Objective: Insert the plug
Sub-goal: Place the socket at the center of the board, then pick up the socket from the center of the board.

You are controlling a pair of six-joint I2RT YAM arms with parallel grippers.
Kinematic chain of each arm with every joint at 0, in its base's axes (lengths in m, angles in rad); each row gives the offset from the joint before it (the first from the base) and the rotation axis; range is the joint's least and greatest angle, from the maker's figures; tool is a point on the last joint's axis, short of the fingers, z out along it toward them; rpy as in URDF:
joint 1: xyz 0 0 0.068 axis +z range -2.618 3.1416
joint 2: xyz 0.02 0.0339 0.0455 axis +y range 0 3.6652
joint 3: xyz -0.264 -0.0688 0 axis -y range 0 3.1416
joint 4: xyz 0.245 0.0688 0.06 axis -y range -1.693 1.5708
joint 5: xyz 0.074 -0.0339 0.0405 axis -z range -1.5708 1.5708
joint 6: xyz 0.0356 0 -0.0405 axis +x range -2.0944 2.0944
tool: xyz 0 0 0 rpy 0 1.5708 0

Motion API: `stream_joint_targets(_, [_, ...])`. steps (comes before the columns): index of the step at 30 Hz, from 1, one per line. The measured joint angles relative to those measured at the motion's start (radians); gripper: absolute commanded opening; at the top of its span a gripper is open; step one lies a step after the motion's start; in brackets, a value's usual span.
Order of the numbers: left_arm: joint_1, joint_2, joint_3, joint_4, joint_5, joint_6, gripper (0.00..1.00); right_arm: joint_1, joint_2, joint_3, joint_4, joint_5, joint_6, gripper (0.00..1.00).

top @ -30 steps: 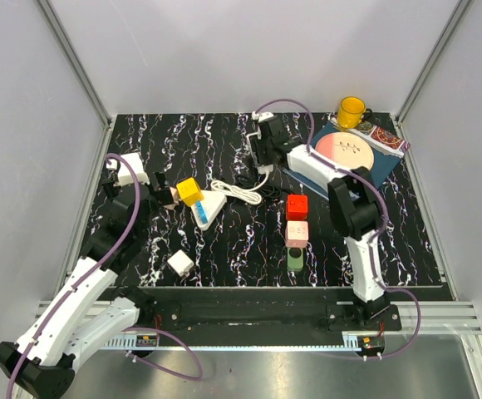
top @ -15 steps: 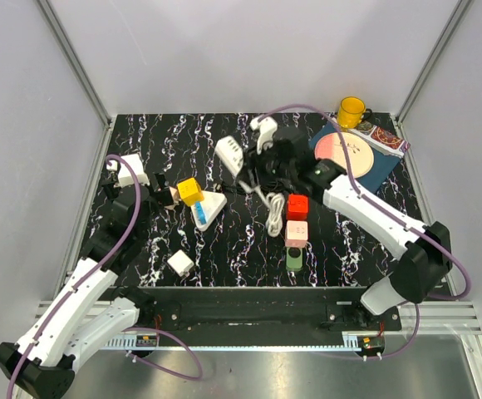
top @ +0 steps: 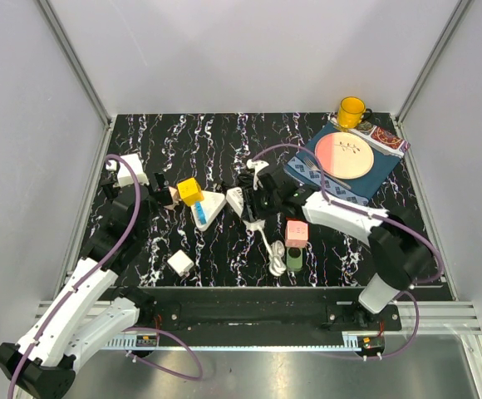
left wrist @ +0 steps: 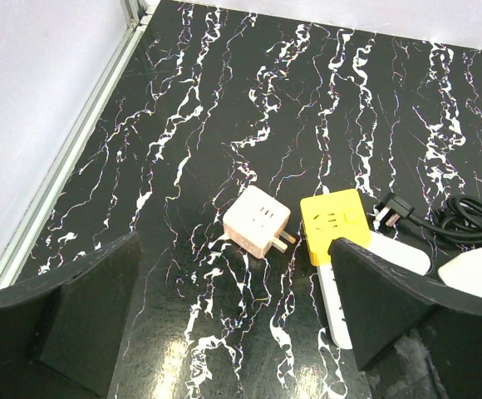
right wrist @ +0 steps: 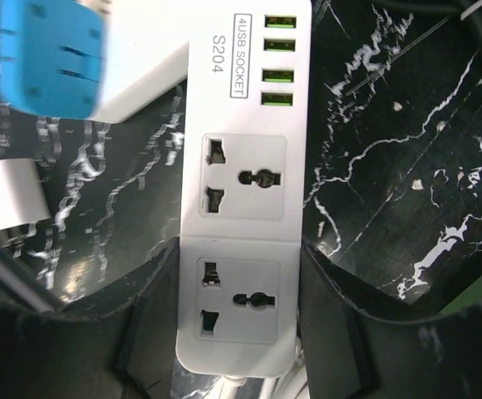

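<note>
My right gripper (top: 245, 202) (right wrist: 241, 270) is shut on the cable end of a white power strip (top: 235, 199) (right wrist: 243, 166), whose two sockets and USB ports face the camera. The strip's white cable (top: 272, 249) trails toward the front. A black plug (left wrist: 388, 208) on a black cable lies right of a yellow cube adapter (left wrist: 332, 224) (top: 189, 191). A pinkish cube adapter (left wrist: 258, 221) with bare prongs lies on the table just ahead of my left gripper (left wrist: 234, 274) (top: 152, 189). That gripper is open, with nothing between its fingers.
A white triangular socket with a blue plug (top: 208, 208) (right wrist: 50, 58) lies next to the strip's tip. A white cube (top: 180, 263) sits front left. Pink (top: 297, 232) and green (top: 295, 259) blocks stand front centre. A plate (top: 343, 155) on a blue mat and a yellow mug (top: 351, 110) are back right.
My right arm swung from the back of the table forward and left, carrying the power strip and dragging its white cable to the front. The left arm stayed still.
</note>
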Motion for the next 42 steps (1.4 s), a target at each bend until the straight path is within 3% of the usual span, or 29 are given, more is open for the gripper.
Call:
stream_joint_targets(11, [0.000, 0.000, 0.000, 0.000, 0.000, 0.000, 0.99, 0.032, 0.116, -0.107, 0.172, 0.034, -0.018, 0.04])
stream_joint_targets(15, [0.000, 0.000, 0.000, 0.001, 0.001, 0.000, 0.99, 0.072, 0.118, -0.127, 0.210, 0.036, -0.013, 0.24])
stream_joint_targets(18, [0.000, 0.002, 0.000, 0.000, 0.005, 0.000, 0.99, 0.097, 0.118, -0.144, 0.236, 0.042, 0.002, 0.34])
stream_joint_targets(19, [0.000, 0.002, 0.000, 0.001, 0.008, 0.000, 0.99, 0.101, 0.118, -0.149, 0.243, 0.046, 0.006, 0.46])
stream_joint_targets(22, [0.000, 0.006, 0.000, 0.000, 0.020, -0.001, 0.99, 0.106, 0.109, -0.166, 0.262, 0.055, 0.027, 0.66])
stream_joint_targets(27, [0.000, 0.037, 0.001, -0.034, 0.064, -0.040, 0.99, 0.106, 0.057, -0.175, 0.213, 0.060, 0.037, 0.85])
stream_joint_targets(34, [0.000, 0.082, 0.002, -0.196, 0.177, -0.169, 0.99, 0.106, -0.060, -0.160, 0.154, 0.078, 0.018, 0.89])
stream_joint_targets(42, [0.000, 0.071, -0.048, -0.312, 0.295, -0.299, 0.99, 0.106, -0.087, -0.159, 0.145, 0.075, 0.014, 0.84])
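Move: In my right hand I already hold the white power strip near its cord end; the spot for it is about 6 cm left, 1 cm back and 9 cm below. The triangular strip lies 5 cm left of that spot and 2 cm farther out; the pink cube stands 12 cm right of my hand, 5 cm back. From my empty left hand, the spot is some 19 cm right, 2 cm back, 23 cm down; the white plug, 7 cm right, 12 cm back. I lower the power strip about 7 cm to the table with my right hand, easing a little back and left on the way. There I open the half-closed fingers wide, let go of it and rise about 6 cm clear. Late on, my open left hand sinks 10 cm, coming back and right towards the strip and tipping down some 25 degrees. ##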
